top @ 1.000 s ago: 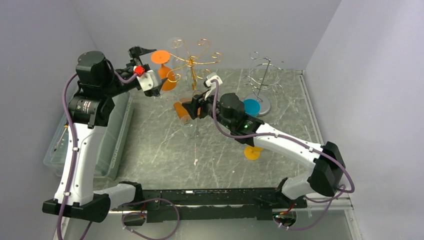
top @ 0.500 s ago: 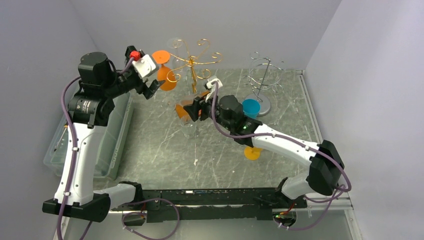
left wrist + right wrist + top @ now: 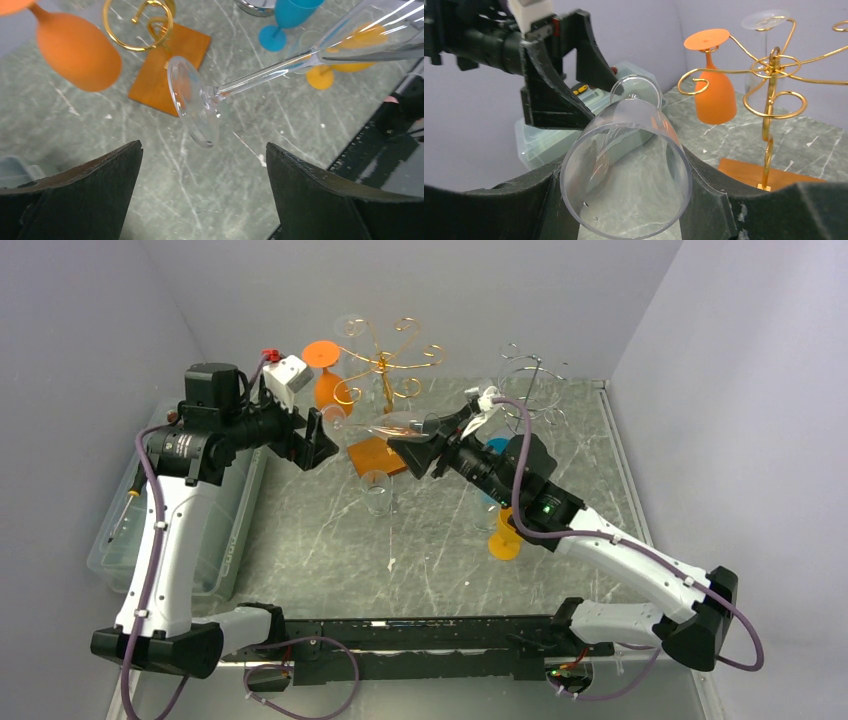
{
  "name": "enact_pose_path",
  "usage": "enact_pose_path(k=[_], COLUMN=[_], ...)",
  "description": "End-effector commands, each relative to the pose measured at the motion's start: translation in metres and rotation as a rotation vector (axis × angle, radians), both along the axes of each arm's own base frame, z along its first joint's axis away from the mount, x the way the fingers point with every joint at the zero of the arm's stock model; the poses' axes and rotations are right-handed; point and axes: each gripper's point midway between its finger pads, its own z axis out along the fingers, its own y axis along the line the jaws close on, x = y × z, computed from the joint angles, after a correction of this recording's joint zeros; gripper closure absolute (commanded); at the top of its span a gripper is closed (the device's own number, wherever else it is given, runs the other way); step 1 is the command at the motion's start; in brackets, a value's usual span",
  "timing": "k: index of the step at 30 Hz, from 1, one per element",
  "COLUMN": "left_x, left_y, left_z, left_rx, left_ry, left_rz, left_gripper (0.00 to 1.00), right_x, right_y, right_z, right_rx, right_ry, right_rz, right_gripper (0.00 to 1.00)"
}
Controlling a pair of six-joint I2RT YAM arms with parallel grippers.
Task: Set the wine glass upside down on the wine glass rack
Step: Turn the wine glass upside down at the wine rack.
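My right gripper is shut on the bowl of a clear wine glass, which it holds on its side above the table. In the right wrist view the bowl sits between both pads, its mouth toward the camera. The stem and round foot point at my left gripper, which is open with the foot just beyond its fingertips, not touching. The gold wire wine glass rack stands behind on an orange base. An orange glass hangs upside down on it.
A silver wire rack stands at the back right, with a blue glass in front of it. A yellow glass and a small clear glass stand on the table. A plastic bin lies along the left edge.
The right arm has raised the clear glass and turned it sideways, foot to the left. The left gripper has dropped from the hung orange glass to face that foot.
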Motion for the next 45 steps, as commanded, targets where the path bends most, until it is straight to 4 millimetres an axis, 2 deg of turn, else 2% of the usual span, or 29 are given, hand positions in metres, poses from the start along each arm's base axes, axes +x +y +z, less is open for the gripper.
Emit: enact_pose_path(k=[1,4,6,8,11,12,15,18,22,26,28,32,35,41,45], left_x=[-0.020,-0.023,-0.023,-0.024,-0.021,-0.020,-0.018,-0.012,0.002,0.014,0.014,0.016,0.009,-0.004,-0.007], left_y=[-0.020,-0.030,-0.035,-0.037,-0.038,-0.038,-0.037,-0.034,-0.025,-0.016,-0.013,-0.009,-0.012,-0.021,-0.025], left_z=[0.006,0.017,0.024,0.027,0.026,0.024,0.021,0.024,0.038,0.052,0.056,0.065,0.077,0.093,0.100], left_rx=[-0.149,-0.201,-0.224,-0.228,-0.221,-0.217,-0.195,-0.156,-0.055,0.078,0.151,0.285,0.353,0.466,0.485], left_ry=[0.099,0.088,0.059,0.038,0.026,0.032,0.036,0.011,-0.117,-0.306,-0.404,-0.590,-0.735,-0.978,-1.043], left_rz=[-0.052,-0.112,-0.145,-0.172,-0.189,-0.190,-0.200,-0.200,-0.202,-0.233,-0.274,-0.342,-0.396,-0.492,-0.516], left_gripper=[0.01,0.02,0.10,0.25,0.58,0.66,0.86,0.99,1.00,1.00,1.00,1.00,1.00,1.00,1.00], right_x=[-0.017,-0.020,-0.021,-0.023,-0.023,-0.023,-0.024,-0.024,-0.024,-0.028,-0.030,-0.028,-0.026,-0.031,-0.032], right_y=[-0.006,-0.006,-0.006,-0.005,-0.004,-0.004,-0.003,0.001,0.010,0.022,0.026,0.029,0.032,0.057,0.070], right_z=[0.029,0.035,0.037,0.037,0.036,0.036,0.033,0.025,0.002,-0.026,-0.038,-0.051,-0.044,-0.049,-0.067], right_rx=[0.090,0.102,0.111,0.116,0.123,0.128,0.127,0.114,0.058,-0.034,-0.079,-0.172,-0.205,-0.265,-0.314], right_ry=[-0.028,-0.035,-0.039,-0.037,-0.037,-0.039,-0.034,-0.011,0.065,0.158,0.200,0.225,0.201,0.203,0.225], right_rz=[0.055,0.069,0.076,0.084,0.088,0.089,0.097,0.109,0.139,0.194,0.216,0.221,0.230,0.361,0.425], right_gripper=[0.54,0.54,0.54,0.54,0.54,0.54,0.54,0.53,0.43,0.20,0.02,0.00,0.00,0.00,0.00])
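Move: My right hand holds the wine glass by the bowl, its foot sticking out some 14 cm to the left and 6 cm ahead, about level. From my open left hand that foot is only about 2 cm ahead, 2 cm right and 2 cm up. The gold rack's hub is roughly 13 cm ahead of the left hand and 10 cm to its right, near its height; the hanging orange glass is about 9 cm ahead of it, just to the right and slightly lower. I bring my left hand some 3 cm right and back to the foot, shut the fingers and pinch its edge, then go a little forward, raise it about 5 cm and swing the fingertips upward, nearly 60 degrees in all. Once the left has it, my right fingers open and let go of the bowl; that hand sinks about 9 cm, then slides left with its tips dipping, staying open around the bowl. ##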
